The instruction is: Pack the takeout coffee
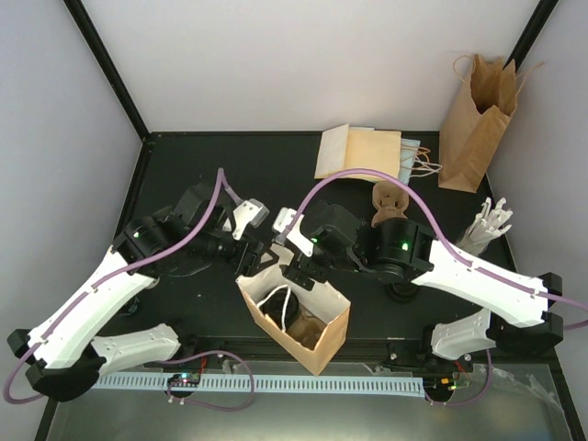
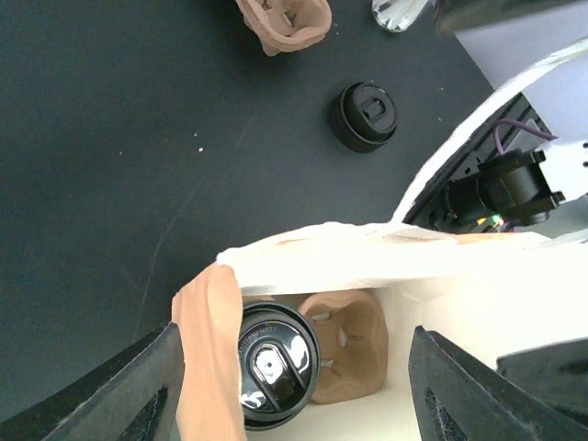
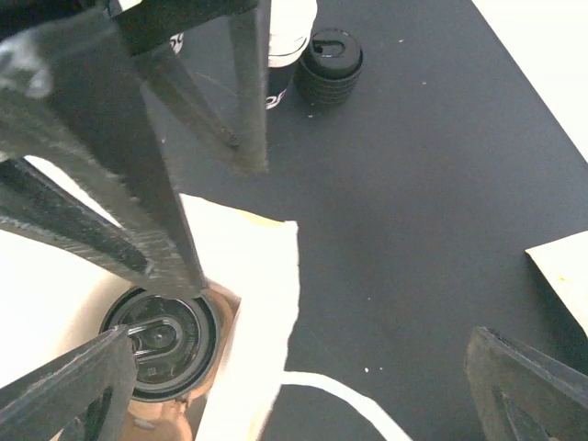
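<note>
An open tan paper bag (image 1: 323,342) stands near the table's front edge. Inside it, one takeout coffee cup with a black lid (image 2: 271,363) sits in a pulp carrier (image 2: 354,340); the right wrist view shows the same lid (image 3: 161,344). My left gripper (image 2: 294,395) hovers over the bag mouth, open, its fingers wide either side of the cup and holding nothing. My right gripper (image 3: 294,395) is open over the bag's rim (image 3: 248,303), also empty. A second lidded cup (image 2: 365,115) stands on the black table beyond the bag. Another lidded cup (image 3: 331,64) stands beside a white cup (image 3: 292,28).
A tall kraft bag (image 1: 473,119) stands at the back right, and flat folded bags (image 1: 358,152) lie at the back middle. A spare pulp carrier (image 1: 390,202) and a white plastic piece (image 1: 487,225) sit right of centre. The bag's white handle (image 3: 358,400) arcs up from its rim.
</note>
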Action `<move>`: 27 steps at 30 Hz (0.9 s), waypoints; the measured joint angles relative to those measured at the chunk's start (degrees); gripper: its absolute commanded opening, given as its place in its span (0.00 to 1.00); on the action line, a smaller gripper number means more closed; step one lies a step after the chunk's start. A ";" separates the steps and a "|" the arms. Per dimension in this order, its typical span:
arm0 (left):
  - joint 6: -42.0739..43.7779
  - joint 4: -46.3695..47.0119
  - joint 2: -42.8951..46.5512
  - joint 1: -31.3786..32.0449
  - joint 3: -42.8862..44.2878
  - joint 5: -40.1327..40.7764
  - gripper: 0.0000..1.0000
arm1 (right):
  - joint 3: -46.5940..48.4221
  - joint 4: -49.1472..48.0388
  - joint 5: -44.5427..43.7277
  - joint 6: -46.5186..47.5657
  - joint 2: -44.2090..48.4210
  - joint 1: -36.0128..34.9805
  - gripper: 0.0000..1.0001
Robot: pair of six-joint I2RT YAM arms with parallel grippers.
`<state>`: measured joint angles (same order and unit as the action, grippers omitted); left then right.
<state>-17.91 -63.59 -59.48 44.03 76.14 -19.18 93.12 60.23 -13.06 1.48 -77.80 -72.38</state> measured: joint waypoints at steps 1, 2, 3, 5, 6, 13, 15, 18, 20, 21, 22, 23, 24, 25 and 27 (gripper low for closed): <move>0.17 0.00 0.57 0.15 -0.37 0.13 0.69 | 0.24 -0.02 -0.24 -0.22 0.02 -0.02 1.00; 0.33 -0.09 0.68 0.37 -0.66 0.52 0.69 | 0.52 -0.02 -0.44 -0.37 0.02 -0.04 1.00; 0.42 -0.28 0.63 0.55 -0.72 0.92 0.68 | 0.72 -0.15 -0.63 -0.48 0.04 -0.04 1.00; 0.63 -0.35 0.13 0.92 -0.79 1.92 0.65 | 1.33 -0.24 -1.31 -0.74 0.07 -0.04 1.00; 0.79 -0.48 -0.48 1.09 -0.83 2.60 0.64 | 1.77 -0.20 -1.62 -0.94 0.07 -0.04 1.00; 1.73 -1.99 -2.93 1.88 -1.55 6.58 0.51 | 9.20 1.81 -5.66 -3.45 -1.29 -0.02 1.00; 1.97 -2.23 -2.91 1.97 -1.55 7.21 0.48 | 10.29 2.32 -6.73 -4.35 -1.38 -0.02 1.00; 2.34 -2.36 -2.93 2.03 -1.55 7.58 0.40 | 10.71 2.95 -7.87 -5.31 -1.22 0.13 1.00; 2.49 -2.40 -3.04 2.12 -1.49 7.65 0.37 | 10.71 3.30 -8.41 -5.95 -1.03 0.52 1.00; 2.60 -2.36 -3.21 2.21 -1.44 7.72 0.37 | 10.71 3.41 -8.68 -6.32 -0.90 0.85 1.00; 2.75 -2.36 -3.41 2.23 -1.44 7.76 0.37 | 10.71 3.52 -8.92 -6.56 -0.68 1.25 1.00; 2.80 -2.34 -3.54 2.25 -1.42 7.80 0.36 | 10.71 3.69 -9.07 -6.82 -0.42 1.79 1.00; 2.80 -2.32 -3.67 2.25 -1.42 7.80 0.34 | 10.71 3.89 -9.25 -7.17 -0.07 2.49 1.00; 2.80 -2.27 -3.89 2.32 -1.42 7.80 0.32 | 10.71 4.04 -9.33 -7.48 0.28 3.13 1.00; 2.84 -2.16 -4.31 2.62 -1.40 7.82 0.22 | 10.67 4.33 -9.33 -8.07 1.05 4.61 1.00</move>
<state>-15.07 -65.76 -63.79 46.65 74.74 -11.35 103.79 64.55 -22.39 -6.59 -76.75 -67.77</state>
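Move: Just below the left hand, about 4 cm down, 1 cm ahead and 1 cm to its right, is the paper bag's far-left rim. The bag's middle lies some 6 cm back, 8 cm right and 17 cm down; the black-lidded cup inside sits about 4 cm back, 5 cm right and 20 cm down. From the right hand, that rim is roughly 2 cm ahead, 9 cm left and 7 cm below. Sinking about 4 cm onto the paper bag's far-left rim, the left hand rolls some 10 degrees, its left side rising, and closes its fingers from well open to about half that gap around the paper edge. Meanwhile the right hand, still wide open, withdraws empty from above the bag's mouth: up about 7 cm first, then also forward and right, turning clockwise. ##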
